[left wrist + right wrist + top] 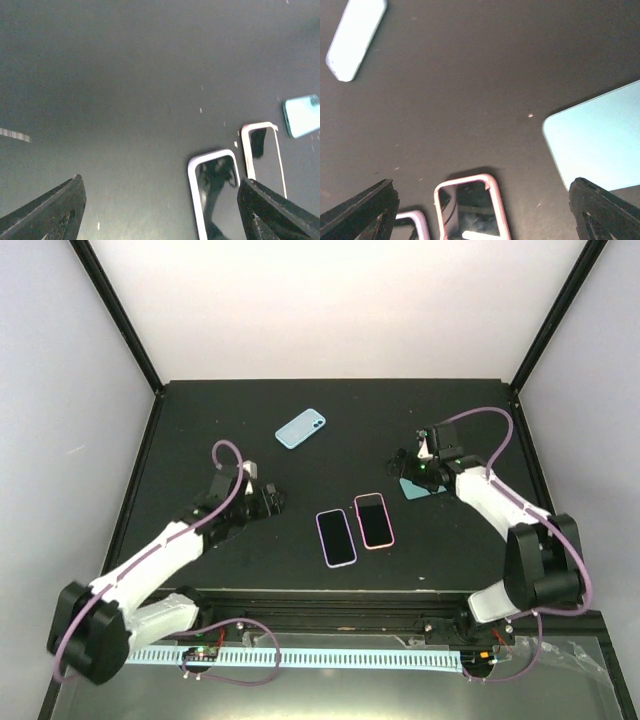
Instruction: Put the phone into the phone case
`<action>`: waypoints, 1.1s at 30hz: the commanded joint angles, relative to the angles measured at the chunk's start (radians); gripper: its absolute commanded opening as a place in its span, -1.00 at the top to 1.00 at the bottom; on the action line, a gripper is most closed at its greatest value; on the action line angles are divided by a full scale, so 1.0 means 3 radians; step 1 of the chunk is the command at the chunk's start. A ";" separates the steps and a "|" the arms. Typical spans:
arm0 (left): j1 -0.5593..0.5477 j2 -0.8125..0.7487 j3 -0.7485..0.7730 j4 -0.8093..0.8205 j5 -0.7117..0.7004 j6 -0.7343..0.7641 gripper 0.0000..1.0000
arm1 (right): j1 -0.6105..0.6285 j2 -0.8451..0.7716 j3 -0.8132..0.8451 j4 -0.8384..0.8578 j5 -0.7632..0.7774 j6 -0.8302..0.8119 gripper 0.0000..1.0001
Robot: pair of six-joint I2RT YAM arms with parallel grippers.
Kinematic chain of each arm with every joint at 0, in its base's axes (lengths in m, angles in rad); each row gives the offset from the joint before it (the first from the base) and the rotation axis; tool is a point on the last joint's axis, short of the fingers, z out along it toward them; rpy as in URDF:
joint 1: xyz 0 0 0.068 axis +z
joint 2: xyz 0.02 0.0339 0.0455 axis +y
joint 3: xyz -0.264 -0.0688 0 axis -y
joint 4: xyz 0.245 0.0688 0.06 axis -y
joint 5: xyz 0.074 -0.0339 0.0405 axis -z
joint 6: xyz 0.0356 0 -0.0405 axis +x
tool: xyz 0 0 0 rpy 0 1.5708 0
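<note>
Two phones with dark glossy screens lie side by side at mid-table, one with a lilac rim (336, 537) and one with a pink rim (374, 520). A light blue phone-shaped piece (300, 428) with a camera spot lies farther back. A second pale blue piece (420, 488) lies under my right gripper (415, 472), which hangs open just above it. I cannot tell whether these blue pieces are phones or cases. My left gripper (272, 502) is open, left of the lilac-rimmed phone (212, 190). The right wrist view shows the pale blue piece (600, 135) and the pink-rimmed phone (470, 210).
The black table mat (200, 440) is framed by black posts and white walls. A cable rail (320, 655) runs along the near edge by the arm bases. The pink-rimmed phone (262, 150) and the pale blue piece (302, 115) sit right of my left fingers (50, 210).
</note>
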 commanded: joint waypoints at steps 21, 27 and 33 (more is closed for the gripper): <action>0.0677 0.3429 0.2649 0.1000 0.0678 0.0292 0.07 | 0.0018 -0.1353 -0.0575 0.0056 -0.1022 -0.0018 -0.87; 0.0706 0.3986 0.3352 0.0521 0.0828 0.0534 0.02 | 0.0018 -0.1476 -0.0661 0.0052 -0.1049 0.0005 -0.87; 0.0741 0.4152 0.3544 0.0251 0.0796 0.0654 -0.04 | 0.0018 -0.1474 -0.0738 0.0051 -0.1045 -0.0044 -0.87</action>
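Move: Ahead of the left hand by about 29 cm and some 4 cm to its right lies the empty light-blue case, roughly 10 cm lower. Nearest on that hand's other side, the purple-cased phone is about 15 cm right and 7 cm back, with the pink-cased phone about 26 cm right and 2 cm back. From the right hand the light-blue case lies some 18 cm ahead, 28 cm left and 8 cm lower. Reaching fast and nearly level for the light-blue case, the left hand goes about 28 cm forward, swings some 5 cm right in the second half and then sinks 5 cm or so over the case, its fingers narrowing from nearly wide open to about half. Meanwhile the right hand, open and empty, rises and draws back, about 8 cm each, with a small shift left. ##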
